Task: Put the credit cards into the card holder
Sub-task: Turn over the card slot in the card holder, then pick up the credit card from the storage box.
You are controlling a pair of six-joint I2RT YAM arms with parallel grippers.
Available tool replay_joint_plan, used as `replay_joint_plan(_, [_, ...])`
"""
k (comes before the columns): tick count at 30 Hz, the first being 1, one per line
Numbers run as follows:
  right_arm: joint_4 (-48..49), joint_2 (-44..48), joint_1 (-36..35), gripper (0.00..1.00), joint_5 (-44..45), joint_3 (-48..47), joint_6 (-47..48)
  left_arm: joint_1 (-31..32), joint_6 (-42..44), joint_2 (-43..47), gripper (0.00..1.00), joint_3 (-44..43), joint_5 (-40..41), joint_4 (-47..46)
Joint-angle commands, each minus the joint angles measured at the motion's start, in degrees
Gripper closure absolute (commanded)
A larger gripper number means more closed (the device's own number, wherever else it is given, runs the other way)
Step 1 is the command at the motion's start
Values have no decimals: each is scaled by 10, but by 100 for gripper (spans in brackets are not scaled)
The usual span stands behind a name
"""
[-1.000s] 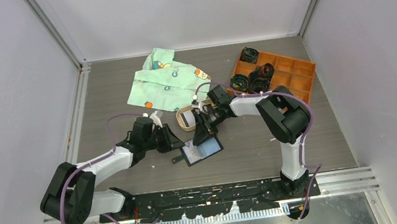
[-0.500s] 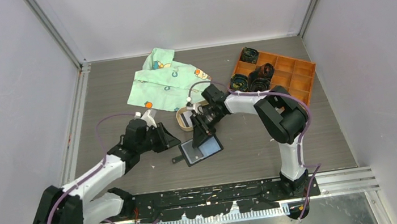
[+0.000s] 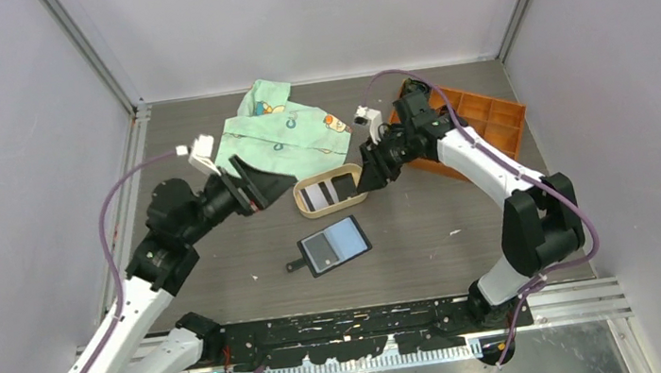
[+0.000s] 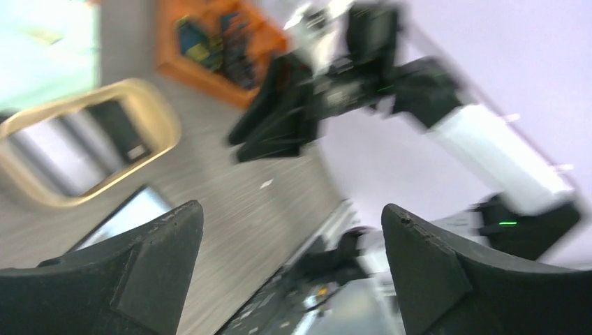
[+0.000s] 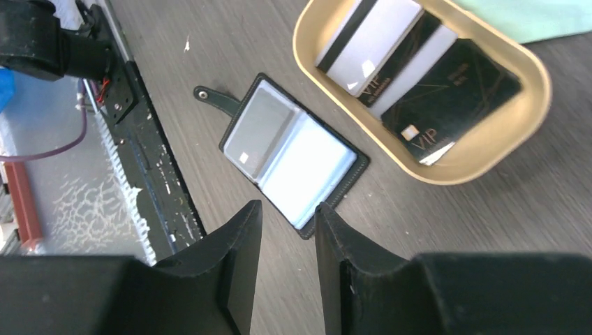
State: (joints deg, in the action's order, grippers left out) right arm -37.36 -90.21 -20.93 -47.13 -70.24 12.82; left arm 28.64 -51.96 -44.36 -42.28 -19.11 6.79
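Observation:
The black card holder lies open and flat on the table, snap tab to the left, with a greyish card showing in one pocket. More credit cards, whitish and black, lie in the tan oval tray just behind it. My left gripper hangs raised to the left of the tray, jaws wide open and empty. The right gripper hovers at the tray's right end. Its jaws stand a narrow gap apart with nothing between them, and the card holder lies in front and to the left of its fingertips.
A pale green printed cloth lies behind the tray. An orange compartment box with dark rolled items sits at the back right, under the right forearm. The black base rail runs along the near edge.
Both arms have lifted off the card holder and drawn back, the left one straight up, the right one toward the back right. The left jaws have opened wide. The tray now shows.

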Motion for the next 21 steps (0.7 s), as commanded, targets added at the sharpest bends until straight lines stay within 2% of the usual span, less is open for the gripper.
replay_joint_plan(1, [25, 39, 22, 60, 0, 24, 19, -2, -92, -33, 1, -146, -90, -94])
replay_joint_plan(5, [30, 51, 42, 60, -6, 30, 18, -1, -192, -80, 0, -241, -156, -194])
replay_joint_plan(10, [29, 54, 54, 60, -4, 30, 27, 0, -232, -102, 0, -302, -171, -223])
replay_joint_plan(17, [27, 39, 56, 59, -12, 28, 28, 0, -255, -101, 0, -308, -174, -256])
replay_joint_plan(21, [26, 26, 56, 60, -16, 24, 28, -1, -265, -94, 0, -290, -152, -241])
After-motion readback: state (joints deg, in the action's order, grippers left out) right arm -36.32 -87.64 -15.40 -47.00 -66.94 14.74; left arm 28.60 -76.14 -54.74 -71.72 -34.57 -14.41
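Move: The open card holder, which both hands have already left, lies about 25 cm below the left gripper, some 9 cm to its right and 3 cm back. From that hand the card tray is about 10 cm ahead and 9 cm right, and the green cloth roughly 24 cm straight ahead. From the right gripper the holder is about 10 cm back, 8 cm left and 12 cm below; the tray is some 3 cm ahead and 7 cm left. Keep lifting the left gripper, empty and wide open, high above the card holder: up about 26 cm, fast at first and easing to a stop, drawing slightly back as it rises. Tilt its fingertips up some 30 degrees while swinging them clockwise. Ease the right gripper about 3 cm to the right, away from holder and tray, with its fingers unchanged. ##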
